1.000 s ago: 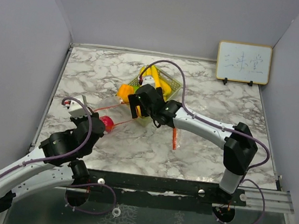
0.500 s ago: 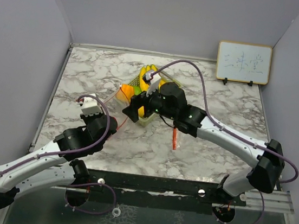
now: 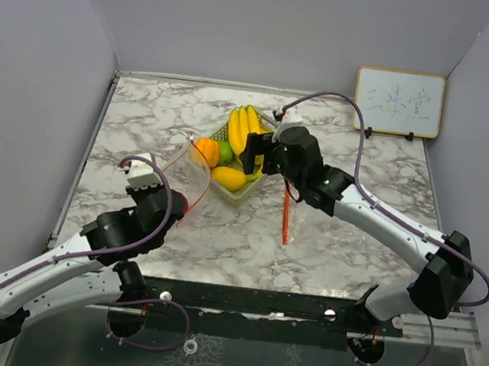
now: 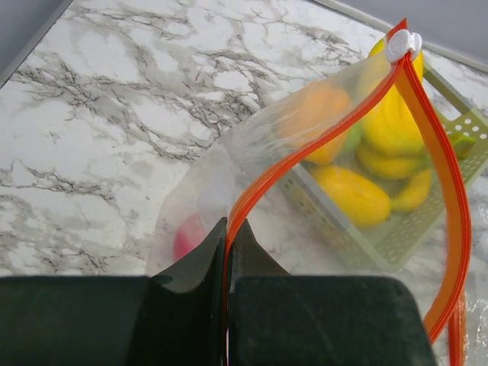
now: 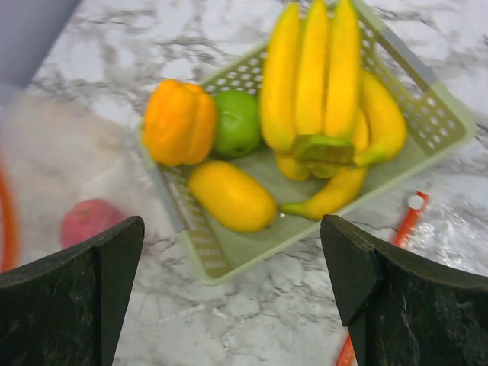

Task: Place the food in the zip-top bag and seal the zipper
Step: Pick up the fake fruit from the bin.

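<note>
My left gripper (image 3: 173, 207) (image 4: 227, 242) is shut on the orange zipper edge of the clear zip-top bag (image 4: 229, 164), holding its mouth up. A red apple (image 4: 186, 238) (image 5: 88, 221) lies inside the bag. My right gripper (image 3: 252, 157) (image 5: 232, 229) is wide open and empty above the near edge of the pale green basket (image 3: 236, 193) (image 5: 427, 114). In the basket are a banana bunch (image 5: 320, 76), a single banana (image 5: 332, 197), a green lime (image 5: 238, 122), an orange fruit (image 5: 179, 122) and a yellow fruit (image 5: 229, 197). The bag's white slider (image 4: 402, 44) sits at the far end of the zipper.
The other zipper strip (image 3: 285, 219) lies on the marble table right of the basket. A small whiteboard (image 3: 398, 102) stands at the back right. Grey walls close in the table's left, back and right sides.
My right gripper has drawn back from the bag's mouth, up and to the right, and now hangs open over the basket. The left gripper still holds the zipper edge.
</note>
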Robot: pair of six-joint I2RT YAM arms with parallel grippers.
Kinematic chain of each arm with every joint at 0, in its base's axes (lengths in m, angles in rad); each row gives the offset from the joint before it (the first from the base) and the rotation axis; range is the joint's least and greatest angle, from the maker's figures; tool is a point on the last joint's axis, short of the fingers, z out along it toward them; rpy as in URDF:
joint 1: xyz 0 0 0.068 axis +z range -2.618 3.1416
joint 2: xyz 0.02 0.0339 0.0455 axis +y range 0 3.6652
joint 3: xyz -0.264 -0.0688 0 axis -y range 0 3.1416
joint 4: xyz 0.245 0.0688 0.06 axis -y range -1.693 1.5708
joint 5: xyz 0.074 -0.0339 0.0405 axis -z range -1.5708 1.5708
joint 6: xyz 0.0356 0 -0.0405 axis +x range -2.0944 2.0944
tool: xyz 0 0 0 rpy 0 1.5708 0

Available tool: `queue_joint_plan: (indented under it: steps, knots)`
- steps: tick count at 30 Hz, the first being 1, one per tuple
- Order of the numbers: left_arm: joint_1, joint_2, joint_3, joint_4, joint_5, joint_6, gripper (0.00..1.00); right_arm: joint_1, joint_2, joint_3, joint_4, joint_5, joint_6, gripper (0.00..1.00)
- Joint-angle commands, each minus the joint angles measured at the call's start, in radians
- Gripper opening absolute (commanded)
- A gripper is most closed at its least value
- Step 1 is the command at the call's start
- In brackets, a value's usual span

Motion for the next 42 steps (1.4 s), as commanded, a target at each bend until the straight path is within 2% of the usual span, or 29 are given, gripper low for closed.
queue_joint_plan:
  steps: [1,4,8,14,36,39,42]
  knots:
    - [0.002,-0.022,0.051,-0.017,-0.069,0.03,0.0,-0.113,0.065,-0.003,-0.02,0.028,0.088,0.99]
    - [0.001,-0.01,0.047,0.019,-0.067,0.055,0.0,-0.146,0.126,0.01,0.004,0.005,0.104,0.99]
    - [0.002,0.033,0.0,0.154,-0.039,0.101,0.0,-0.163,0.198,0.028,0.072,-0.021,0.108,1.0]
    - [0.001,0.095,-0.06,0.258,-0.008,0.103,0.0,-0.179,0.3,0.069,0.117,-0.029,0.118,1.0]
    - [0.002,0.023,-0.038,0.207,-0.007,0.113,0.0,-0.197,0.477,0.052,0.324,0.007,0.196,0.89]
    - [0.002,0.018,-0.038,0.207,-0.004,0.117,0.0,-0.197,0.493,0.051,0.349,0.012,0.191,0.81]
    - [0.002,0.017,-0.037,0.203,-0.001,0.119,0.0,-0.197,0.506,0.064,0.351,0.02,0.182,0.64]
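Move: Ahead of the open right hand by roughly 13 cm, neither left nor right of it and about 15 cm lower, is the bananas' stem end in the bin. The mango lies some 7 cm ahead, 6 cm left; the green fruit 13 cm ahead, 8 cm left; the orange pepper 14 cm ahead, 12 cm left, all about 17 cm below. From the left hand, the stem end is some 21 cm ahead, 18 cm right and 12 cm down. Reaching down and forward into the bin, the right hand drops about 15 cm and advances 12 cm, swinging about 4 cm right and then back left while tipping farther down and turning some 15 degrees clockwise. Its fingers straddle the bananas' stem end and start closing on its sides. The left keeps its pinch on the bag's orange rim, lifting slightly, dipping, then coming back up, to end slightly forward and right. ##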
